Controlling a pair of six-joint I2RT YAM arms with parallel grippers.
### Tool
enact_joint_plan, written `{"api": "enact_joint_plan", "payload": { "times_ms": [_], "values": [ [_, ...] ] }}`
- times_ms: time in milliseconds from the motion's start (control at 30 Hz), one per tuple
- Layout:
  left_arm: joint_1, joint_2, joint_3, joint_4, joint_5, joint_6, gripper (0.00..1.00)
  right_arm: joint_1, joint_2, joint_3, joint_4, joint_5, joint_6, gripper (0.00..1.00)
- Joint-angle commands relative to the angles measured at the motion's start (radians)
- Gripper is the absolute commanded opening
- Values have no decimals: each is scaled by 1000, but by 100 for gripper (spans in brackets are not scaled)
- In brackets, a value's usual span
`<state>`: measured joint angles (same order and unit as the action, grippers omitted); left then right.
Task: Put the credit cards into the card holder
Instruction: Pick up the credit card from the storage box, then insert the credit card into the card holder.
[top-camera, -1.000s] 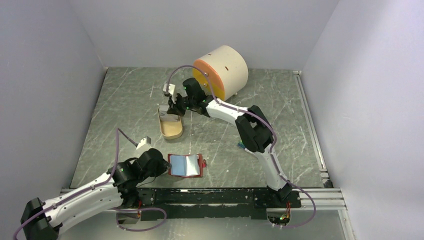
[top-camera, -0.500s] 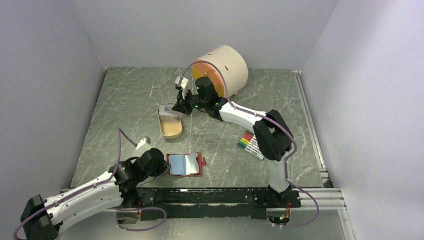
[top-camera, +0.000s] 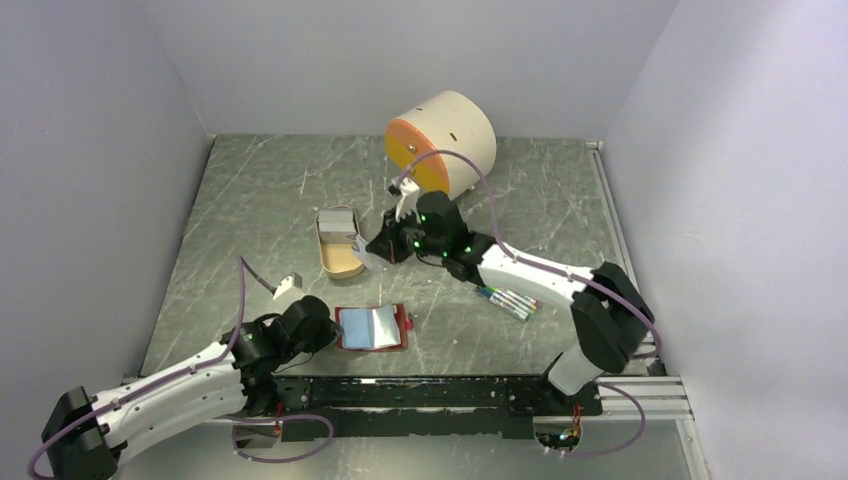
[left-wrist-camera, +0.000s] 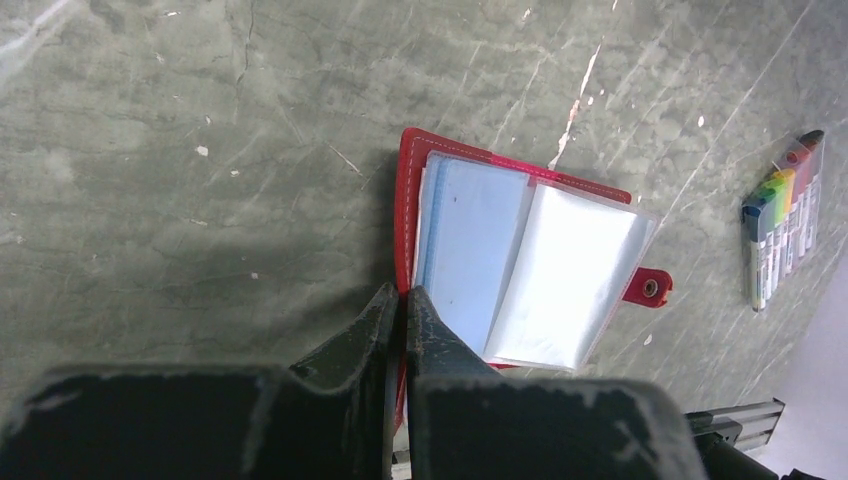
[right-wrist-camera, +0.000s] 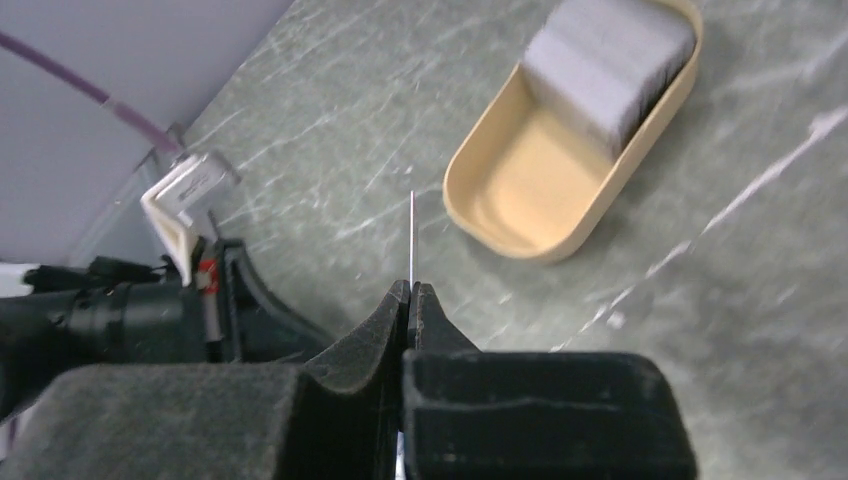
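The card holder (top-camera: 372, 328) is a red wallet lying open on the table, pale blue pockets up (left-wrist-camera: 520, 265). My left gripper (top-camera: 327, 331) is shut on its left red edge (left-wrist-camera: 402, 295). A stack of grey credit cards (top-camera: 338, 226) sits in the far end of the tan oval tray (top-camera: 340, 262), also in the right wrist view (right-wrist-camera: 610, 65). My right gripper (top-camera: 378, 254) hangs just right of the tray, shut on one grey card (top-camera: 367, 263). That card shows edge-on as a thin line (right-wrist-camera: 412, 235) above the fingertips (right-wrist-camera: 411, 292).
A bundle of coloured markers (top-camera: 508, 299) lies on the table under the right arm's forearm, also in the left wrist view (left-wrist-camera: 785, 215). A big tan cylinder with an orange face (top-camera: 441, 142) lies at the back. The tan tray (right-wrist-camera: 540, 225) stands beyond the right gripper.
My right gripper has come away from the tray's far end toward the near right, carrying one card. The right elbow swung right and uncovered the markers. The left arm and wallet stayed still.
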<state>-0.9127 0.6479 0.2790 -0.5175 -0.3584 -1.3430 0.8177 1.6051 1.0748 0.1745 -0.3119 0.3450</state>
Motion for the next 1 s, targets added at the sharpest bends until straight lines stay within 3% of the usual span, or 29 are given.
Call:
{"api": "enact_joint_plan", "payload": {
  "times_ms": [0,267,467,733,967],
  "values": [
    [-5,-5,-19,25,-34,-17,9,72,-105,-152,43,107,238,0],
    [-5,84,-27,93,-21,-6,9,164,-213,-385,117,216,425,0],
    [-5,197,3,157,-14,11,9,165,-175,-469,152,205,480,0],
    [-5,246,-17,241,23,8,9,163,-158,-523,146,316,508,0],
    [-5,258,-12,253,32,16,9,164,-109,-581,289,325,592,0]
  ]
}}
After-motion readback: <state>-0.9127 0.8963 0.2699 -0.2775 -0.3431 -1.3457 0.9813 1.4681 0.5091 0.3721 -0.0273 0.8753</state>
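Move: The right hand, with a card already pinched in its fingers, has the open card holder about 14 cm back, 2 cm to its left and 16 cm below. The storage box lies some 6 cm ahead and 10 cm left of the right hand, and the marker set about 6 cm back and 29 cm right, both roughly 17 cm lower. For the left hand, holding the holder's left edge, the holder's middle is about 8 cm to its right, level fore and aft, 1 cm lower. Down and back from beside the storage box, the right arm swings the card to the holder: about 10 cm back while already sinking, then mostly downwards with a drift right, some 14 cm lower in all. Its wrist tips down about 25 degrees and turns clockwise, fingers staying shut. The left hand keeps its grip on the holder's edge, lowering it 2 cm, then shifting it about 2 cm right and slightly forward. ##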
